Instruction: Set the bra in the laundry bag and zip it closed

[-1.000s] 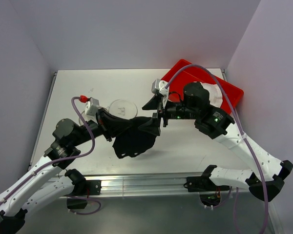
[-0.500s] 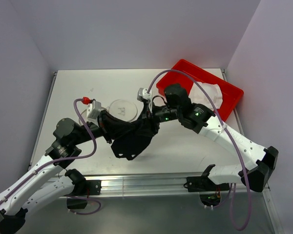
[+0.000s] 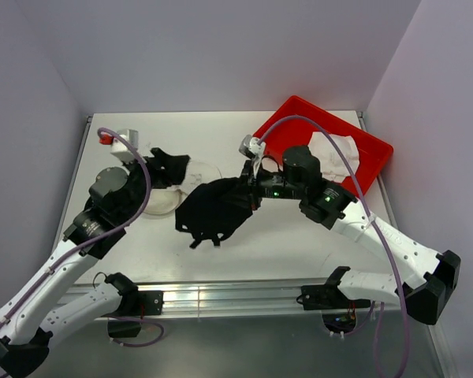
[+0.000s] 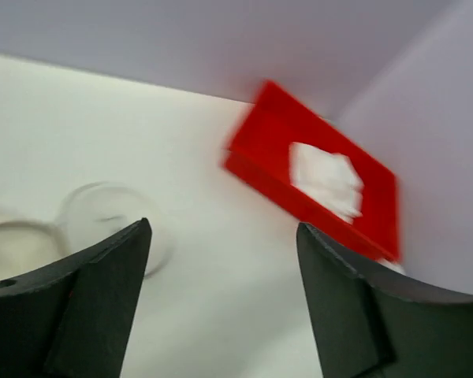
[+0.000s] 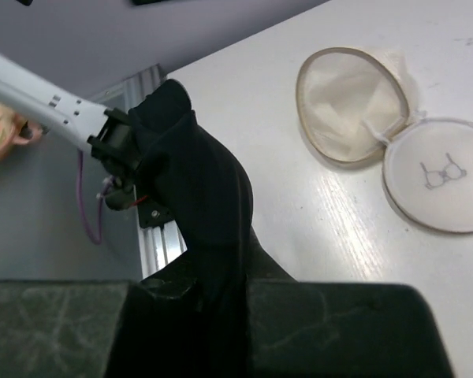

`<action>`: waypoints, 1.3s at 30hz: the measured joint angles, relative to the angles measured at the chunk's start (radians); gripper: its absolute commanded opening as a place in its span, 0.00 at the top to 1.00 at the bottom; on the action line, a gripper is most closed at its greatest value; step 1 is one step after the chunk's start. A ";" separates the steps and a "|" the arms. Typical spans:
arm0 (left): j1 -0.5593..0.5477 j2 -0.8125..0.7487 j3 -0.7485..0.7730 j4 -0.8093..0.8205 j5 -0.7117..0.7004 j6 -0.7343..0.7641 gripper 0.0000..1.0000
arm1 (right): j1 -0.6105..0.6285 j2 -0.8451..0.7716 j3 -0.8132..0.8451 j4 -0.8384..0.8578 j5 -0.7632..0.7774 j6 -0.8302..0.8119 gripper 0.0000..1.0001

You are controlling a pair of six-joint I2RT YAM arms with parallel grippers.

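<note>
A black bra (image 3: pixel 213 211) hangs over the middle of the table, and my right gripper (image 3: pixel 251 189) is shut on its upper edge. In the right wrist view the bra (image 5: pixel 197 181) rises straight out from between the closed jaws of that gripper (image 5: pixel 229 291). My left gripper (image 3: pixel 173 167) stands open and empty over the laundry bag (image 3: pixel 199 175), and its open fingers (image 4: pixel 222 228) frame bare table. The bag (image 5: pixel 351 106) lies unzipped with its round lid (image 5: pixel 445 177) folded flat beside it. The white cloth (image 3: pixel 335 150) lies in the red tray.
The red tray (image 3: pixel 299 126) sits tilted at the back right corner of the table, also seen in the left wrist view (image 4: pixel 260 150). Grey walls close the table in on three sides. An aluminium rail (image 3: pixel 236 293) runs along the near edge.
My left gripper opened, let go of the black bra and drew back up and left over the bag. My right gripper closed on the bra and now holds it alone.
</note>
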 measured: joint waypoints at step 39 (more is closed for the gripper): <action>0.748 0.343 -0.230 -0.200 0.112 -0.129 0.62 | -0.114 -0.111 -0.184 0.232 0.126 0.224 1.00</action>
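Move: On the table, the open laundry bag lies about 14 cm to the left of the empty left hand, 9 cm ahead and some 32 cm below. Its round lid lies flat roughly 15 cm ahead of that hand, about level with it sideways; the black bra hangs around 8 cm to its right and 9 cm back. From the right hand, which already grips the bra, the bag is about 26 cm left, 17 cm ahead and 29 cm below. Swinging left and plunging, the left hand leaves the held bra for the near-left rim of the bag, about 25 cm down and 20 cm left with a little forward. It tips down some 45 degrees, turns counter-clockwise and half closes its wide-open fingers; contact can't be seen. The right hand keeps its pinch on the bra, eases about 4 cm forward and as much right while turning slightly clockwise, then nearly stops. ##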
